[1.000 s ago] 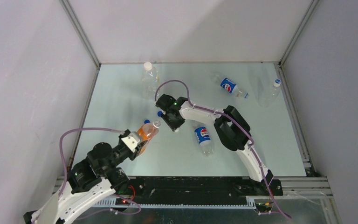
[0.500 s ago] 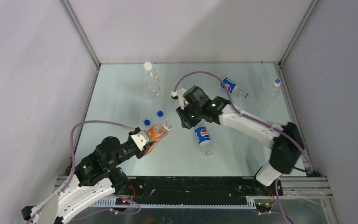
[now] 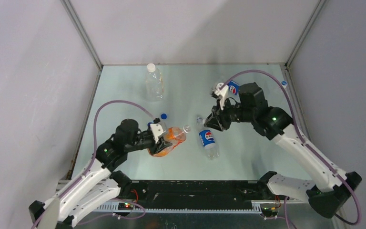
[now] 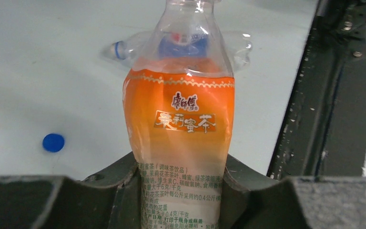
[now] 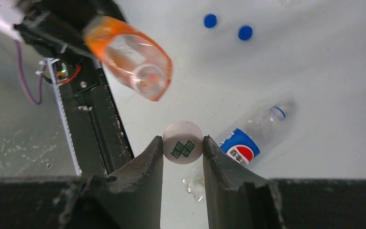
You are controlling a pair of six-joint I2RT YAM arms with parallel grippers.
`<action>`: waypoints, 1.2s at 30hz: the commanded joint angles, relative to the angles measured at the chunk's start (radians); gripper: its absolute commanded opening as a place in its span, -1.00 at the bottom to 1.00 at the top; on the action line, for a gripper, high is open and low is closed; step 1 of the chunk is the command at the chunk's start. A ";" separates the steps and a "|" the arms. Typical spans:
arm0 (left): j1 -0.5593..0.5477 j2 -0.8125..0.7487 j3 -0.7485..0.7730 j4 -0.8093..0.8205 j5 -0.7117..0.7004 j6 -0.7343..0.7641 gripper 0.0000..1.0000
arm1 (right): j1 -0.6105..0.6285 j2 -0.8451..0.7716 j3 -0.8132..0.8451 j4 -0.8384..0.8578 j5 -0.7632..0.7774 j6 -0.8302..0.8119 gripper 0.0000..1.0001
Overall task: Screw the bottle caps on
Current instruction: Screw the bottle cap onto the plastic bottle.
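Note:
My left gripper (image 3: 162, 140) (image 4: 181, 191) is shut on the lower body of an orange-labelled clear bottle (image 3: 172, 137) (image 4: 180, 114). The bottle is held off the table with its open neck (image 3: 186, 129) pointing right. My right gripper (image 3: 205, 122) (image 5: 183, 149) is shut on a white bottle cap (image 5: 183, 142) with green print. It holds the cap a short way right of the bottle's open mouth (image 5: 148, 78), facing it and apart from it. Two blue bottle caps (image 5: 210, 20) (image 5: 245, 32) lie loose on the table behind the bottle; one blue cap (image 3: 163, 116) (image 4: 53, 142) shows clearly from above.
A Pepsi bottle (image 3: 208, 140) (image 5: 248, 143) lies on the table under the right gripper. A clear capped bottle (image 3: 153, 82) stands upright at the back left. Another Pepsi bottle (image 3: 232, 87) lies at the back behind the right arm. The black base rail (image 3: 195, 188) runs along the near edge.
The right arm rose from near the centre and moved a little to the right, carrying the white cap. The left arm moved right with the orange bottle, bringing its neck toward the cap.

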 commanded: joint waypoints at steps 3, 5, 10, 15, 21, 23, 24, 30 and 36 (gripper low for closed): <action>0.042 0.131 0.142 0.002 0.288 0.092 -1.00 | -0.005 -0.119 -0.016 -0.023 -0.193 -0.207 -0.84; 0.043 0.168 0.183 -0.023 0.325 0.115 -1.00 | -0.002 -0.137 -0.019 -0.035 -0.210 -0.272 -0.83; 0.042 0.248 0.273 -0.080 0.399 0.160 -1.00 | 0.004 -0.163 -0.021 -0.060 -0.245 -0.401 -0.82; 0.042 0.302 0.324 -0.127 0.458 0.181 -1.00 | 0.009 -0.168 -0.021 -0.067 -0.262 -0.493 -0.82; 0.042 0.344 0.381 -0.183 0.494 0.212 -1.00 | 0.020 -0.175 -0.033 -0.037 -0.284 -0.587 -0.81; 0.043 0.349 0.384 -0.185 0.496 0.213 -1.00 | 0.027 -0.176 -0.035 -0.034 -0.295 -0.619 -0.81; 0.043 0.351 0.385 -0.182 0.499 0.211 -1.00 | 0.031 -0.174 -0.037 -0.033 -0.295 -0.625 -0.81; 0.042 0.375 0.403 -0.194 0.528 0.214 -1.00 | 0.069 -0.157 -0.037 -0.023 -0.303 -0.649 -0.80; 0.042 0.391 0.427 -0.214 0.547 0.226 -1.00 | 0.099 -0.151 -0.038 -0.017 -0.294 -0.682 -0.80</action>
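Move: The orange bottle's mouth, which the right hand's white cap is going to, sits about 9 cm to the left of that hand, 4 cm below it and 1 cm back. From the left hand, already gripping the bottle, the mouth is some 11 cm right, 5 cm ahead and 5 cm up. The Pepsi bottle lies about 24 cm below the right hand, 6 cm ahead and 2 cm right. The nearer-centre blue cap lies 24 cm ahead of the left hand, 1 cm left, 18 cm below. The orange bottle is carried about 5 cm right and 5 cm up, slightly back, while the left hand keeps its grip and swings clockwise, bringing the mouth round to face the right hand's cap. The right hand, still pinching the white cap, draws back about 7 cm and rises 3.5 cm early on, turning counter-clockwise and rolling to line the cap up with the mouth. ##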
